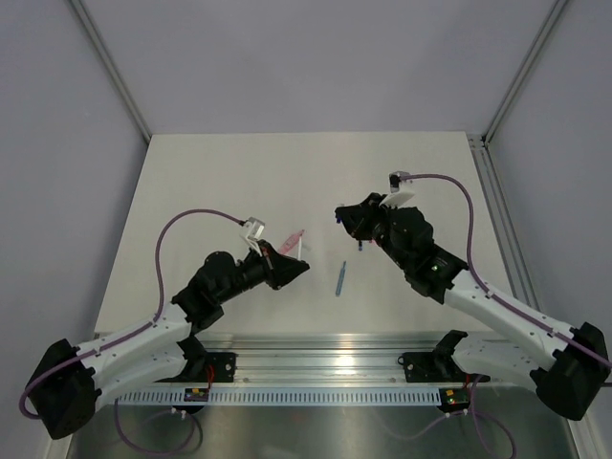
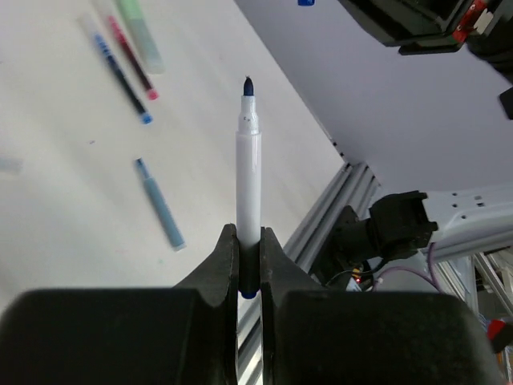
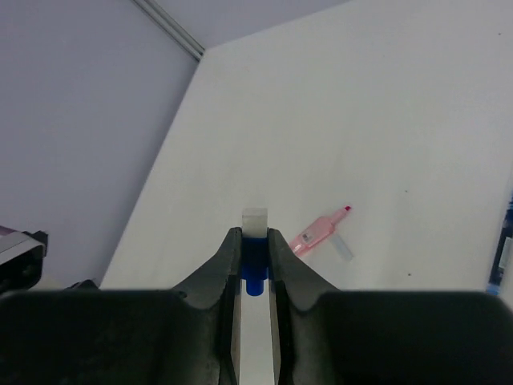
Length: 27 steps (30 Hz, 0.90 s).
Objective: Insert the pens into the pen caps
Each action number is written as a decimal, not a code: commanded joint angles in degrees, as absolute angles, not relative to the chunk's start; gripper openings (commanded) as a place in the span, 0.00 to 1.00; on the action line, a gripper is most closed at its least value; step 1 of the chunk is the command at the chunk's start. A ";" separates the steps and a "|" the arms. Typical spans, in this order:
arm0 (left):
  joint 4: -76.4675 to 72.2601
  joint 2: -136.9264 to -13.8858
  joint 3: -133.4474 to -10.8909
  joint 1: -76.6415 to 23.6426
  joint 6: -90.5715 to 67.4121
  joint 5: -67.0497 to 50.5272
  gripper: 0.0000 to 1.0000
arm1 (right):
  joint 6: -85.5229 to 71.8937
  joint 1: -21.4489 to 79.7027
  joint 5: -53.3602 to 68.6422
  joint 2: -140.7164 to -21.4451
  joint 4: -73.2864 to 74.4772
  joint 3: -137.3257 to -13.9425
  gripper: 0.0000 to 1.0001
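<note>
My left gripper (image 2: 248, 233) is shut on the lower end of a white pen (image 2: 248, 172), whose dark blue tip points up and away from the jaws. In the top view this gripper (image 1: 296, 269) is left of centre. My right gripper (image 3: 254, 234) is shut on a short blue pen cap (image 3: 254, 241) with a clear pale end sticking out past the fingertips. From above, that gripper (image 1: 342, 216) hangs over the table right of centre, facing the left one with a gap between. A light blue pen (image 1: 341, 277) lies on the table between the arms.
A pale pink stubby piece with a red tip (image 3: 319, 233) lies on the table with a small clear piece (image 3: 343, 249) beside it. A thin dark blue pen (image 2: 120, 76), a red pen (image 2: 132, 60) and a mint green cap (image 2: 140, 32) lie together. The aluminium rail (image 1: 316, 359) runs along the near edge.
</note>
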State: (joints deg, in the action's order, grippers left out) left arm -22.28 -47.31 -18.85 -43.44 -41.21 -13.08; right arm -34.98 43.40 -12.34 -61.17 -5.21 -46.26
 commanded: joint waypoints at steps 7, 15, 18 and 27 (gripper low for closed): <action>-37.87 -60.29 -28.30 -45.79 -40.17 -17.22 0.00 | -41.84 43.42 -10.72 -52.12 -19.68 -37.79 0.00; -42.27 -61.79 -24.70 -45.79 -40.69 -20.65 0.00 | -41.31 43.68 -9.85 -55.81 -26.36 -37.79 0.00; -42.80 -62.31 -24.61 -45.79 -40.96 -21.09 0.00 | -40.26 44.12 -9.50 -56.95 -27.51 -38.50 0.00; -42.54 -62.75 -24.79 -45.88 -40.52 -20.66 0.00 | -39.99 46.84 -8.44 -59.50 -29.44 -38.76 0.00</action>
State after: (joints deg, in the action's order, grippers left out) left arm -37.82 -62.41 -24.73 -45.65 -41.23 -19.99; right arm -40.75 45.67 -9.30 -58.72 -25.65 -37.80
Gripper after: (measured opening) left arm 0.060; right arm 0.203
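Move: The blue cap in the right fingers is some 10 cm ahead of the left hand, 8 cm to its right and 8 cm above. From the right hand, the upturned white pen in the left fingers has its middle about 6 cm back, 9 cm left and 4 cm below. On the table, roughly 17 cm below the left hand, the light-blue pen lies 6 cm ahead and 10 cm right, the pink marker 18 cm ahead and 3 cm left. The white pen, still gripped with its dark tip up, is carried by the left hand about 5 cm right and 3 cm up towards the blue cap, turning some 10 degrees clockwise and then settling. The right hand keeps the cap pinched, first drawing back and up, then rising on and sliding left to bring it over the tip, about 3 cm up and 2 cm each back and left in all, its left side rolling up about 15 degrees. ##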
